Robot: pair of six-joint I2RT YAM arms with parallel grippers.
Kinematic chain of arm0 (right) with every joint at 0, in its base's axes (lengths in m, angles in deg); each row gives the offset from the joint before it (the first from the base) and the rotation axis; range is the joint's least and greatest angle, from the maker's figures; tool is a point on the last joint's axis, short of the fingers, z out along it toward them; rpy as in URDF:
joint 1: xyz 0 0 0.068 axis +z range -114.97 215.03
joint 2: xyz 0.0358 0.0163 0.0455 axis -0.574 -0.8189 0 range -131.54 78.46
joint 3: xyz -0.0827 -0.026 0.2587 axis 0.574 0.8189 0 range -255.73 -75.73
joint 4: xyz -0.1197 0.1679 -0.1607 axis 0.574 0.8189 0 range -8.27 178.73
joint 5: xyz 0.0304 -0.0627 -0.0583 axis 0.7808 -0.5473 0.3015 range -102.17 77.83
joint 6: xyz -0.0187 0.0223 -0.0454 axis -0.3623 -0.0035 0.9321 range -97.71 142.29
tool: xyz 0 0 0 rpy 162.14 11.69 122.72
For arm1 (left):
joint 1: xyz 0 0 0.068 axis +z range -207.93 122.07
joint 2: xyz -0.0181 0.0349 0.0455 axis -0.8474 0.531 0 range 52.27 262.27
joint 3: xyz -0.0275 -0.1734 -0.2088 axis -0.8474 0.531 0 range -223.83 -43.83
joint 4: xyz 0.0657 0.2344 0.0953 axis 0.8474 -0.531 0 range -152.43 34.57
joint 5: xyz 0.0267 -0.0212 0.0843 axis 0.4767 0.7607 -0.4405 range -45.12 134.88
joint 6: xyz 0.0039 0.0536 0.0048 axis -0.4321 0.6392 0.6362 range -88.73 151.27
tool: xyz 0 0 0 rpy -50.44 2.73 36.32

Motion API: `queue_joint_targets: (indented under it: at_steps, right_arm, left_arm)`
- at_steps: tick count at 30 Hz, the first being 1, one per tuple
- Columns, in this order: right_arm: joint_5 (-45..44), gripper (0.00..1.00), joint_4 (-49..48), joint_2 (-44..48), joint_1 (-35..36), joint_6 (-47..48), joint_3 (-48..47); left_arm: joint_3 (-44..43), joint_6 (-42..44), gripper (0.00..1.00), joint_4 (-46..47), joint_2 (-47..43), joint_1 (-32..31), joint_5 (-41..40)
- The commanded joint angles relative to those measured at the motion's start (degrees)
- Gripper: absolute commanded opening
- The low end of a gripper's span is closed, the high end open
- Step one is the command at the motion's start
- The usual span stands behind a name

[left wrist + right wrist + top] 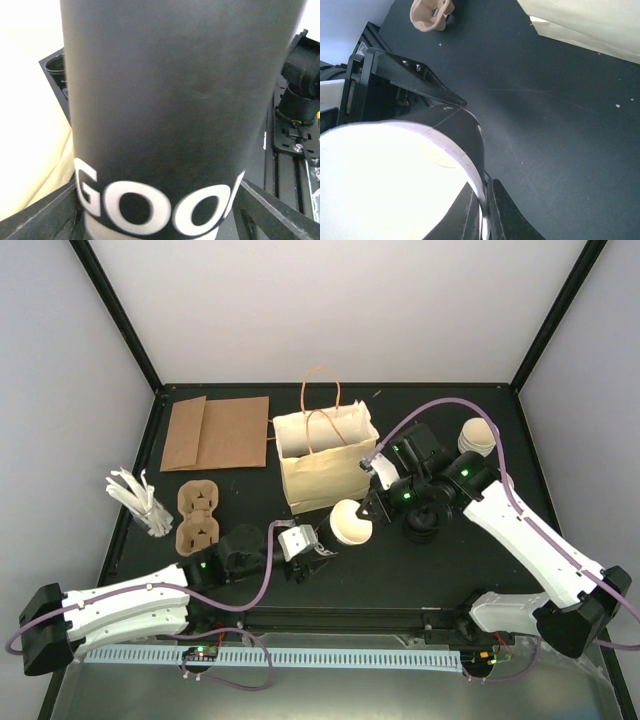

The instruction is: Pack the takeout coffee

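Observation:
The takeout coffee point(350, 523) is a paper cup, cream-white inside with a black wrap and white lettering. It is tilted just in front of the cream paper bag point(325, 475). My right gripper point(370, 510) is shut on its rolled rim; in the right wrist view, the gripper point(482, 189) has one finger inside the cup point(380, 175) and one outside. My left gripper point(320, 553) is open at the cup's lower end. In the left wrist view the cup point(170, 100) fills the frame, and the gripper point(157, 205) has its jaws spread on either side of it.
The paper bag stands upright and open, handles up. Flat brown bags point(215, 432) lie at the back left. A cardboard cup carrier point(198, 515) and a holder of white paper-wrapped straws sit at the left. Black lids point(420, 522) and stacked cups point(478, 437) are on the right.

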Motion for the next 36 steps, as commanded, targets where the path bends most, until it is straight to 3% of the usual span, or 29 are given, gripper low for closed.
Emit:
queue_joint_targets:
  at_steps: [1, 3, 12, 17, 21, 25, 32, 36]
  right_arm:
    - [-2.49, 0.06, -0.91, 0.53, 0.40, -0.90, -2.08]
    - [-4.08, 0.04, -0.69, 0.51, 0.38, -1.52, -2.11]
    - [-20.12, 0.06, -3.84, -1.68, 0.33, -5.31, 5.84]
    - [-21.49, 0.05, -10.75, -4.64, 0.87, -7.90, 12.91]
    - [-26.98, 0.05, -12.40, -6.88, 2.85, -9.81, 15.09]
    - [-29.67, 0.06, -12.78, -8.31, 4.07, -10.10, 16.15]
    - [-31.36, 0.36, -13.13, -7.44, 4.17, -10.03, 16.64]
    - [-33.89, 0.42, -12.15, -4.67, 4.13, -10.34, 15.83]
  left_arm:
    - [-1.11, -2.16, 0.88, 2.21, -0.68, -0.19, -2.00]
    - [-0.48, -3.62, 0.98, 1.63, -1.69, -0.19, -3.40]
    - [-3.18, -17.29, 0.99, -13.37, -11.16, -0.19, -12.15]
    - [-11.95, -30.64, 0.99, -31.21, -13.35, 1.02, -23.09]
    - [-16.81, -32.87, 0.99, -41.17, -11.39, 7.30, -20.62]
    - [-17.86, -34.97, 0.99, -43.81, -10.46, 15.02, -13.49]
    - [-20.12, -35.77, 0.99, -47.55, -8.43, 21.48, -8.37]
    - [-21.62, -35.33, 0.99, -49.48, -7.31, 22.42, -7.39]
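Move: The right hand already pinches the rim of the tilted paper cup. The table spot for it is roughly 24 cm below that hand and 2 cm ahead. From the right hand, the takeout bag stands about 18 cm ahead and 7 cm left, and the black lids about 15 cm right and 6 cm ahead. The left hand still holds the cup's base end; the cup's middle is about 4 cm right, 1 cm ahead and 3 cm above. The left fingers spread and let go of the cup's base, and that hand draws off about 14 cm left and 6 forward, arcing up and back down while turning some 45 degrees counter-clockwise and tipping down. The right keeps its rim pinch, lowers the cup about 14 cm, slightly forward and right, rolling it upright onto the table, then parts its fingers around the rim. ##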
